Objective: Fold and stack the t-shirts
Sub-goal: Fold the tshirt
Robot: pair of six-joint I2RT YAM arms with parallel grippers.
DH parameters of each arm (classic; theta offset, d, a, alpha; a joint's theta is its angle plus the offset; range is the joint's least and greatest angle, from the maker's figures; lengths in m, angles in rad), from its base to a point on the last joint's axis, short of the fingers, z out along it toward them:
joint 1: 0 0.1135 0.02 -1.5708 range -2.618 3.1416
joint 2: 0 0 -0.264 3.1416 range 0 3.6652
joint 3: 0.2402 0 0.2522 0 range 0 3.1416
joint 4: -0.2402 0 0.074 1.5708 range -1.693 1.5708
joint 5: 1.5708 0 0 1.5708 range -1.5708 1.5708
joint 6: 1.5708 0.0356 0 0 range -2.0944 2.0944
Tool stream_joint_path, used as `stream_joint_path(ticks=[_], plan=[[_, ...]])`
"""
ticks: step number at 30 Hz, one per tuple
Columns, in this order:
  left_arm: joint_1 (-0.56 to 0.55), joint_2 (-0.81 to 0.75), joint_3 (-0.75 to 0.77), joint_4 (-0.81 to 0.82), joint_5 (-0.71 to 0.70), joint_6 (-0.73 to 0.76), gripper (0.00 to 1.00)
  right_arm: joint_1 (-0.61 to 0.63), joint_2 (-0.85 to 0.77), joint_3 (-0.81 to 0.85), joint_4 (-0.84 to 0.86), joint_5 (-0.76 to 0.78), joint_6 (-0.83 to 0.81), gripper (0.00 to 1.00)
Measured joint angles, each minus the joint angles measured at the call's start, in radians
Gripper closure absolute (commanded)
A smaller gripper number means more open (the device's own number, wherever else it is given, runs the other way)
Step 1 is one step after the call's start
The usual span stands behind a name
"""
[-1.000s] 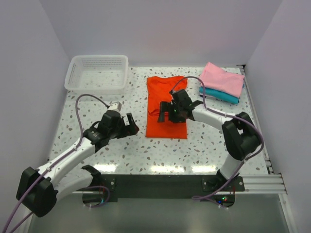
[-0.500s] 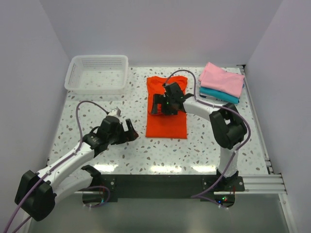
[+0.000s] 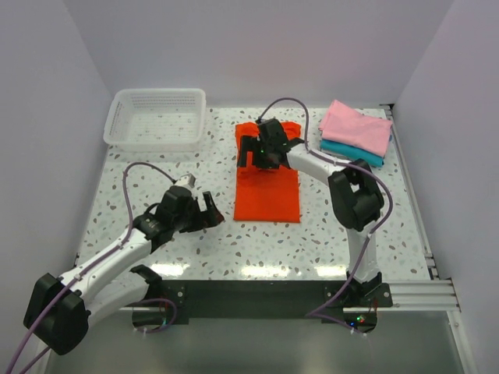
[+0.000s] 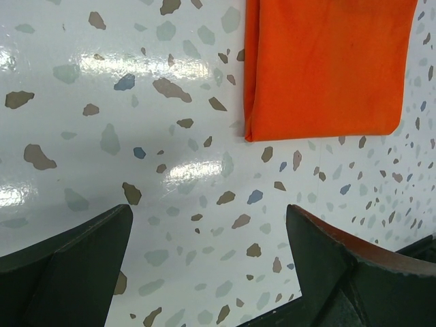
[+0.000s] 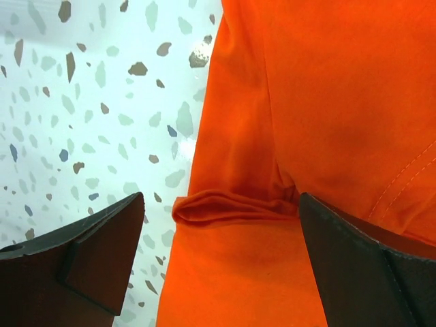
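Observation:
The bright orange-red t-shirt (image 3: pixel 267 187) lies folded into a long strip in the middle of the table. My right gripper (image 3: pixel 253 153) hovers open over its far left part. In the right wrist view the right gripper (image 5: pixel 221 204) straddles a small bunched ridge of the orange-red t-shirt (image 5: pixel 327 88) at its left edge, with nothing gripped. My left gripper (image 3: pixel 209 210) stands open over bare table, left of the shirt's near corner. In the left wrist view the left gripper (image 4: pixel 208 218) is well short of the orange-red t-shirt (image 4: pixel 327 61). The pink t-shirt (image 3: pixel 357 127) lies folded on the teal t-shirt (image 3: pixel 352 153) at the far right.
A white mesh basket (image 3: pixel 156 117) stands at the far left corner. Walls close the table on the left, back and right. A metal rail (image 3: pixel 413 195) runs along the right edge.
My right gripper has moved up the orange-red t-shirt toward its far end. The left gripper drew back slightly toward the near left and then stayed still.

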Motion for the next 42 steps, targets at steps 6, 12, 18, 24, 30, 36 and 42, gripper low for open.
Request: stream_joint_path(ticks=[6,12,18,24,30,36,42], plan=[[0.0,0.015,-0.006,0.02,0.019,0.0,0.0,-0.016,-0.024,0.012,-0.031,0.016,-0.023,0.01],[0.0,0.039,-0.006,0.042,0.041,0.0,0.0,-0.023,-0.203,-0.108,-0.033,-0.059,-0.029,0.01],[0.0,0.037,-0.006,0.044,0.041,-0.008,0.0,0.014,-0.222,-0.129,0.013,-0.179,-0.028,0.01],[0.0,0.003,-0.009,0.034,0.031,-0.021,0.0,0.042,-0.055,-0.062,0.023,-0.252,-0.021,0.01],[0.0,-0.017,-0.015,0.031,0.022,-0.03,0.0,0.039,0.108,0.061,0.018,-0.242,-0.017,0.01],[0.0,0.004,-0.032,0.032,0.024,-0.03,0.0,0.026,0.166,0.198,0.027,-0.212,-0.019,0.01],[0.0,0.04,-0.035,0.052,0.04,-0.028,0.0,0.011,0.143,0.203,0.034,-0.21,-0.023,0.01]])
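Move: The crease across the folded orange t-shirt lies almost under the right hand, about 1 cm ahead and 3 cm below. The t-shirt's middle is some 5 cm back and 5 cm to the right of that hand, also 3 cm below it. The t-shirt stack stands about 7 cm ahead and 29 cm to the right, the empty basket 11 cm ahead and 27 cm to the left. From the left hand the crease is roughly 19 cm ahead, 12 cm right and 3 cm down. Fingers still wide open, the right hand lifts some 7 cm off the crease while drawing back about 5 cm, then swings left and comes down again over the t-shirt's left side, turning some 10 degrees counter-clockwise. From that low point it sweeps forward about 5 cm along the left edge as if to smooth the cloth, rising near the end and finishing about 6 cm left of where it began, with its right finger over the t-shirt and its left one over bare table. ##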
